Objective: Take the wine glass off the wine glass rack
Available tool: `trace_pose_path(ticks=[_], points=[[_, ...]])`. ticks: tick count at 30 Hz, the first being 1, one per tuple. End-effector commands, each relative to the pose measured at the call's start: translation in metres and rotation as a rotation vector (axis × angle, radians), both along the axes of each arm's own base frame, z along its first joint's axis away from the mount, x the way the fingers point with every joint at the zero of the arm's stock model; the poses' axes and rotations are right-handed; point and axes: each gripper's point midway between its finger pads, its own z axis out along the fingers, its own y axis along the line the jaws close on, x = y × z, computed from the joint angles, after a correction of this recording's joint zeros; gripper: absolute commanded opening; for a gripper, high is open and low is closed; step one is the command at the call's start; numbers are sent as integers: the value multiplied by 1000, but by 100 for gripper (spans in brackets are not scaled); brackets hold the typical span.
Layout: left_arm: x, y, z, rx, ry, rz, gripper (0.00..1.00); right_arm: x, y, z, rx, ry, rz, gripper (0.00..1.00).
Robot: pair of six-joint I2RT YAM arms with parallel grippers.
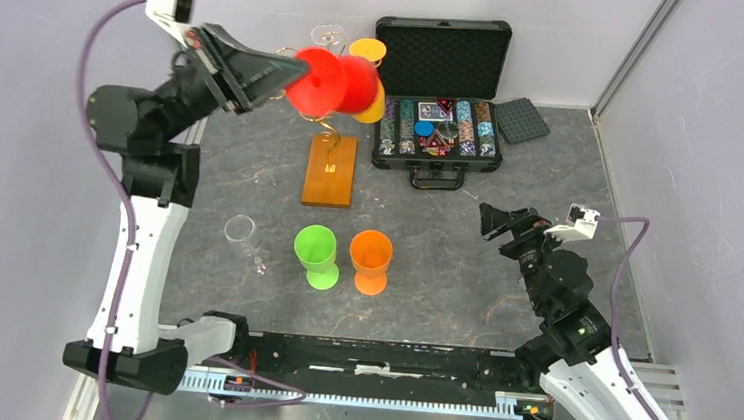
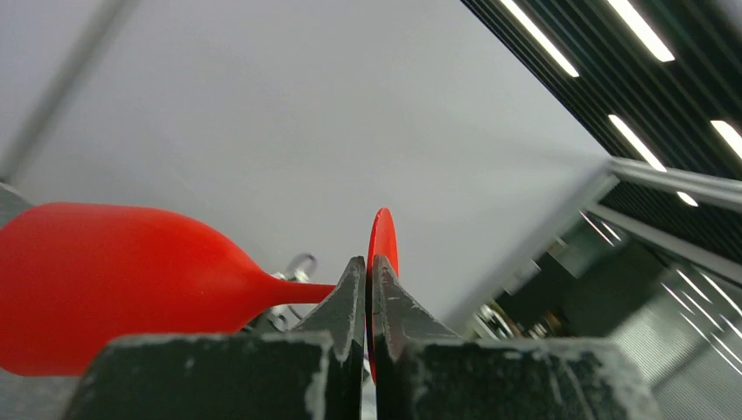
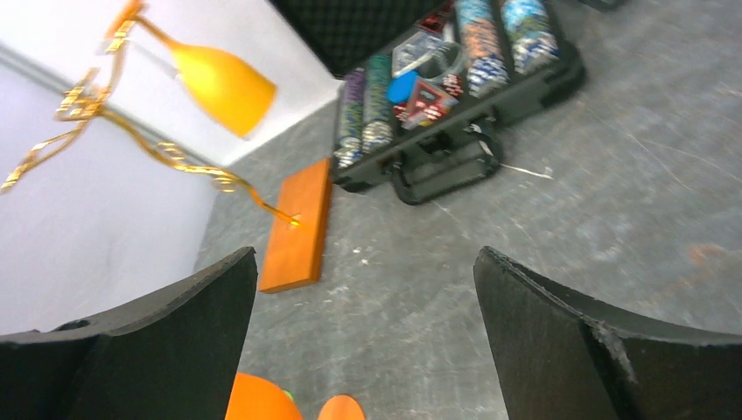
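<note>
The wine glass rack, golden wire on an orange wooden base [image 1: 331, 170], stands at the back middle. My left gripper [image 1: 276, 74] is raised beside its top and shut on the foot [image 2: 382, 234] of a red wine glass [image 1: 333, 82]. The red bowl [image 2: 105, 280] lies sideways to the left of the jaws, with a wire loop [image 2: 297, 267] just behind the stem. A yellow wine glass [image 1: 372, 100] and a clear one [image 1: 328, 36] hang on the rack. My right gripper [image 1: 492, 223] hovers open and empty over the table at the right, its fingertips [image 3: 363, 254] far apart.
An open black chip case [image 1: 442, 95] sits right of the rack, with a grey pad [image 1: 522, 119] beside it. A green glass [image 1: 317, 251] and an orange glass [image 1: 371, 258] stand in front of the rack. A clear glass [image 1: 244, 235] stands to their left.
</note>
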Motion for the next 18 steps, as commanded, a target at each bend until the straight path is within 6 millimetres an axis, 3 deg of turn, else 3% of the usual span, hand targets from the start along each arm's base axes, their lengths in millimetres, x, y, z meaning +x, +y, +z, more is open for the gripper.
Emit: trace_pose_path(ticks=[1, 5, 9, 13, 18], points=[[-51, -30, 16, -69, -45, -179, 2, -4, 28, 81, 38, -276, 163, 98], [-52, -45, 12, -151, 39, -267, 2, -24, 51, 149, 132, -500, 318, 98], [-69, -63, 15, -250, 93, -461, 2, -60, 72, 208, 269, -743, 517, 98], [-73, -75, 16, -297, 127, -528, 2, -100, 79, 250, 385, -959, 684, 98], [-78, -82, 16, -316, 146, -555, 2, -124, 79, 274, 446, -1084, 786, 98]])
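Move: My left hand already pinches the red wine glass by its foot, high above the table. It is taking the glass to my open right fingers, some 39 cm to its right, 2 cm back and 36 cm lower. From my left hand the rack's hub is about 26 cm ahead, 2 cm left and 30 cm below; the yellow glass is 33 cm ahead, 7 cm right and 35 cm below. From my right hand the red glass is roughly 34 cm left, 3 cm ahead and 33 cm up. Both my hands close in for a handover. My right hand climbs about 20 cm, drifting left and then back, its wide-open fingers tipping up and swinging counter-clockwise towards the red glass. My left hand keeps its pinch on the foot and carries the glass some 10 cm right and 5 cm back, fast then easing, turning about 30 degrees clockwise. ##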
